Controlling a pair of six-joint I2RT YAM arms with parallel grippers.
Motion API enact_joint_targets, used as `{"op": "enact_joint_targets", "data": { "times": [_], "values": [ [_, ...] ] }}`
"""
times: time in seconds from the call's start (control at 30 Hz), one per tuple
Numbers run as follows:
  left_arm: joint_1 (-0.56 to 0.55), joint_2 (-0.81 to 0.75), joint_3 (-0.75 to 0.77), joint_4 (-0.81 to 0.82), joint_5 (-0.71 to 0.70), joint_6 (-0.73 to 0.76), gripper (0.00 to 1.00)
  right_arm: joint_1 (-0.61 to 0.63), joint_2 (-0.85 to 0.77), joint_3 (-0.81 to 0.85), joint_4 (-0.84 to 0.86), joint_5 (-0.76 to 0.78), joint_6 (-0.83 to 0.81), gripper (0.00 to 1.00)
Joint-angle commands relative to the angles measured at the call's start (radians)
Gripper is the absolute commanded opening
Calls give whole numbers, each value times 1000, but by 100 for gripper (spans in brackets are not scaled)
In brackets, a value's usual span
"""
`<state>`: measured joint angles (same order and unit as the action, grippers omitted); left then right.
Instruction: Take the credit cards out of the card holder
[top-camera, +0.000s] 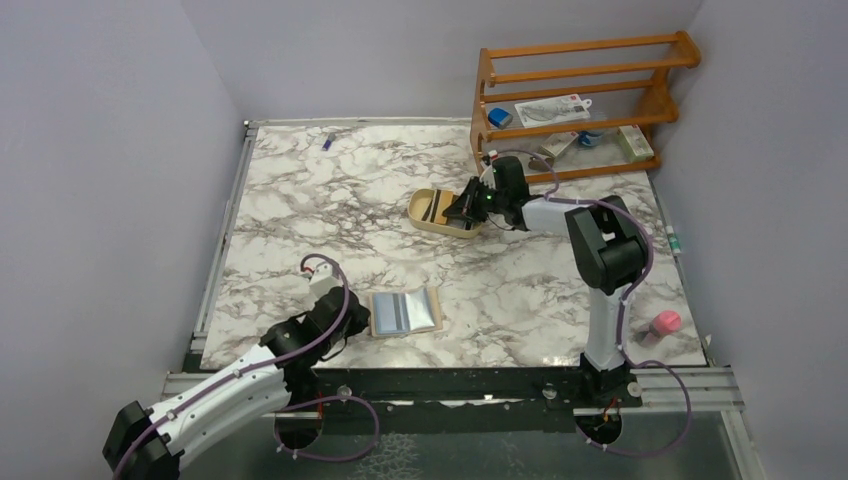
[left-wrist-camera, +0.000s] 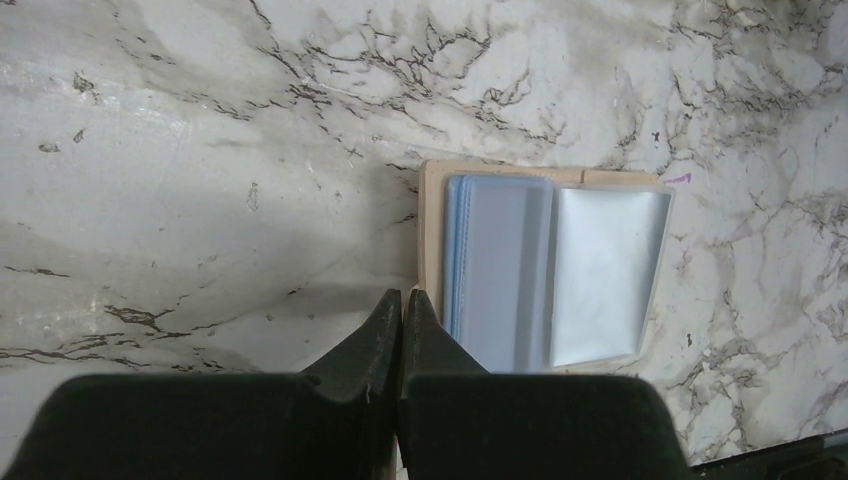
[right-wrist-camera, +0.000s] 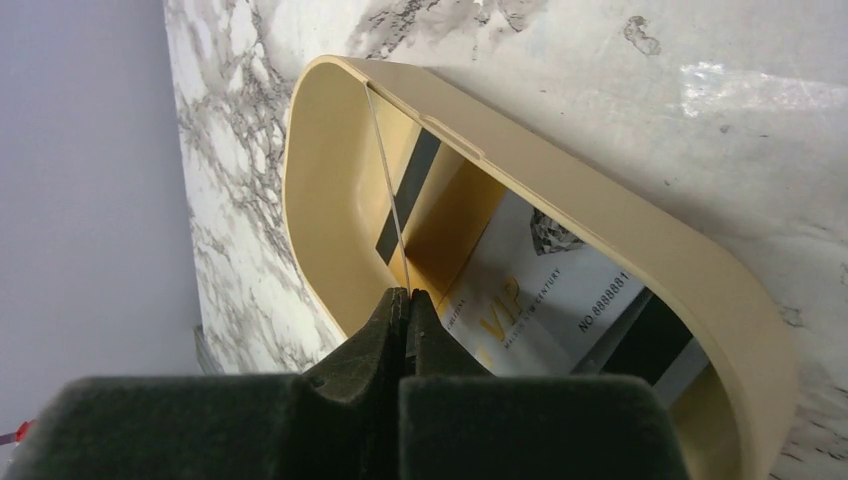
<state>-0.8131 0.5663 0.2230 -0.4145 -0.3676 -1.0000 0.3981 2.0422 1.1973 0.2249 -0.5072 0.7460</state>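
Observation:
The card holder (top-camera: 405, 312) lies open and flat on the marble, its tan edge (left-wrist-camera: 431, 230) framing pale blue sleeves with no credit cards visible in them. My left gripper (left-wrist-camera: 403, 300) is shut on the holder's left edge. My right gripper (right-wrist-camera: 402, 297) is shut on a thin credit card (right-wrist-camera: 386, 185) seen edge-on, held over the oval tan tray (right-wrist-camera: 600, 215). A white card printed VIP (right-wrist-camera: 545, 285) lies inside the tray. From above, the right gripper (top-camera: 460, 210) hangs over the tray (top-camera: 425, 217).
A wooden rack (top-camera: 585, 100) holding small items stands at the back right, just behind the tray. A pink object (top-camera: 665, 323) sits near the right front corner. A small blue item (top-camera: 327, 141) lies at the back edge.

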Motion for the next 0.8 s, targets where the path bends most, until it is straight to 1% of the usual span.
{"op": "enact_joint_targets", "data": {
  "times": [0.0,0.23,0.4,0.43,0.53,0.6,0.77],
  "values": [
    [0,25,47,-7,-2,20,0,-2,34,38,53,-60,15,1],
    [0,50,83,-9,2,35,0,-2,55,64,37,-90,18,1],
    [0,58,148,-42,-4,46,0,0,55,81,8,-111,19,1],
    [0,60,165,-56,-11,47,0,-1,54,81,5,-118,17,3],
    [0,59,213,-95,-38,67,0,-1,55,84,-10,-134,16,15],
    [0,62,241,-122,-55,76,0,-1,55,86,-23,-139,14,21],
    [0,84,278,-147,-69,94,0,0,66,112,-67,-145,2,34]
  ]
}}
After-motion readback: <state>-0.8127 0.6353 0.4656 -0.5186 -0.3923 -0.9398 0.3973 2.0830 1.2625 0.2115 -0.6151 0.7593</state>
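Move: The right hand, holding a yellow card, is over the tray, whose middle lies straight below, about 3 cm down; the white card in the tray is some 3 cm to the right of the hand and 4 cm lower. The left hand keeps hold of the card holder's left edge, with the holder's middle about 7 cm to its right, 1 cm ahead and 2 cm below; from there the tray is 25 cm ahead and 16 cm right. Right hand edges left and opens, releasing the yellow card; left lifts the still-held card holder about 7 cm. ##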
